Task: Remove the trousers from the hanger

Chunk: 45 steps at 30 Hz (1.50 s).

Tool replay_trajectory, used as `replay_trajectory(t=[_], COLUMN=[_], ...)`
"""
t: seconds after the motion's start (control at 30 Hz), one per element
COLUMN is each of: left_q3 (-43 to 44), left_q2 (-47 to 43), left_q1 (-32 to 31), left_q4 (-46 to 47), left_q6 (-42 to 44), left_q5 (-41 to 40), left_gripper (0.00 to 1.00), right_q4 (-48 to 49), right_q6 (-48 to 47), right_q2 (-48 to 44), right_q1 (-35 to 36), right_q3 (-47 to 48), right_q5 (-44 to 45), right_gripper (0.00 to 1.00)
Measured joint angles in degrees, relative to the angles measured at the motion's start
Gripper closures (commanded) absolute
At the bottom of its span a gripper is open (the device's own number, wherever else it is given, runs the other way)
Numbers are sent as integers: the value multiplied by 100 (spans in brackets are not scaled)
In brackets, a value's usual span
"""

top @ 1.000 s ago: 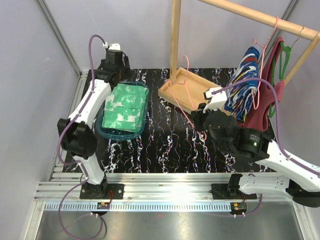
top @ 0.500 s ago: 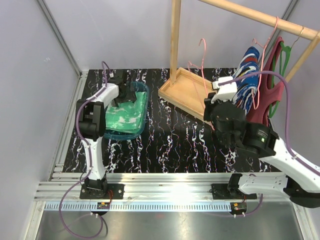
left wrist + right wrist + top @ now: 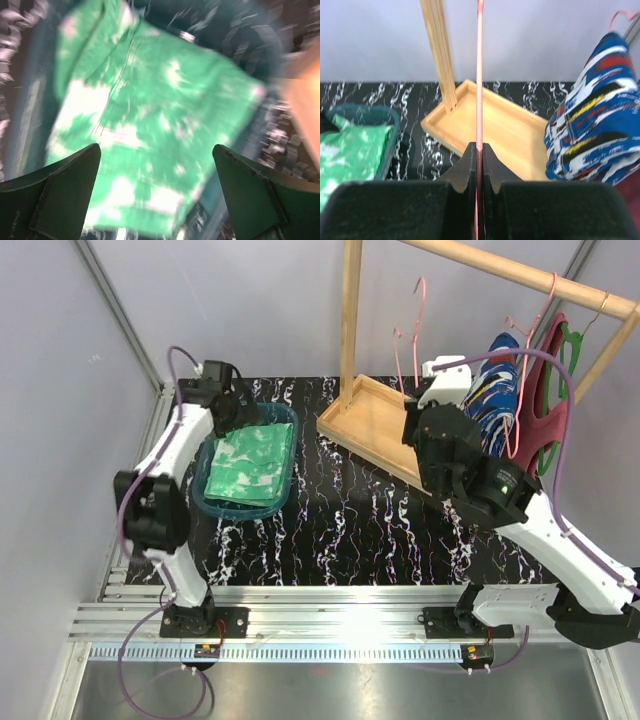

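The green and white trousers point(image 3: 245, 463) lie folded in a teal basket point(image 3: 205, 502) at the left; they fill the left wrist view point(image 3: 150, 125). My left gripper point(image 3: 238, 408) hovers over the basket's far end, open and empty point(image 3: 157, 165). My right gripper point(image 3: 479, 150) is shut on an empty pink hanger point(image 3: 412, 340), held upright near the wooden post; its wire point(image 3: 480, 75) runs up between the jaws. The blue patched trousers point(image 3: 492, 400) hang on another pink hanger point(image 3: 520, 390) on the wooden rail, also seen in the right wrist view point(image 3: 597, 110).
A wooden rack with a post point(image 3: 350, 320), a sloping rail point(image 3: 520, 275) and a tray base point(image 3: 372, 425) stands at the back. A maroon tank top point(image 3: 555, 415) on a green hanger hangs at the far right. Grey walls close in both sides.
My right gripper has lifted the empty pink hanger up and back toward the rail. My left arm has swung back over the basket's far end, and the green trousers stay in the basket.
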Motion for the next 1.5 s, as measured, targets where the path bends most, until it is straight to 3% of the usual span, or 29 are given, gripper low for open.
replay_trajectory(t=[0.2, 0.33, 0.47, 0.77, 1.03, 1.13, 1.17, 1.2, 1.27, 1.37, 1.43, 1.5], left_q3=[-496, -1469, -2396, -3711, -3928, -3939, -3958, -3976, -4009, -4015, -4017, -4017], left_q2=[-2430, -4124, -5281, -5871, -6048, -6157, -6188, -6201, -6199, -6144, -6131, -6129], left_q1=[-46, -286, -372, -372, -372, -372, -372, -372, -372, -372, -372, -372], left_q4=[15, 46, 33, -24, 37, 76, 105, 111, 111, 92, 92, 92], left_q6=[7, 96, 269, 789, 859, 890, 898, 911, 940, 962, 977, 981], left_q5=[-46, -151, -234, -380, -402, -457, -476, -501, -570, -721, -772, -802], left_gripper=[1, 1, 1, 1, 1, 1, 1, 1, 1, 1, 1, 1], right_q4=[299, 693, 1191, 1504, 1174, 1001, 938, 848, 605, 216, -7, -282], right_q6=[-190, -446, -955, -1340, -793, -494, -380, -243, -63, 125, 219, 245], right_q2=[638, 1259, 1952, 3139, 3386, 3386, 3386, 3386, 3388, 3366, 3250, 3010], right_q1=[-481, -752, -942, -1696, -1720, -1722, -1722, -1722, -1722, -1722, -1722, -1722], right_q3=[903, 1480, 1985, 2544, 2570, 2573, 2577, 2605, 2732, 3014, 3071, 3045], right_q5=[-76, 166, 656, 1113, 1104, 1008, 944, 857, 584, 153, -140, -527], right_gripper=[100, 100, 100, 100, 100, 81, 63, 51, 33, 20, 1, 1])
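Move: The right hand grips the empty pink hanger; its place on the rod lies about 18 cm ahead, 3 cm right and some 22 cm above. The blue patterned trousers hang roughly 12 cm ahead, 17 cm right and 8 cm lower; the wooden tray's middle is 15 cm ahead, 8 cm right, 42 cm below. From the left hand, that rod spot is level in reach, about 42 cm right, 50 cm up. Forward about 16 cm to the rod goes the right hand with the pink hanger, arching up and then sinking to hook it on, wrist swinging nearly 30 degrees clockwise. It then opens wide, turns partly back and starts to withdraw. The left, empty and open, retreats some 20 cm from above the box, rising, then settling partway while its fingers tip up. ##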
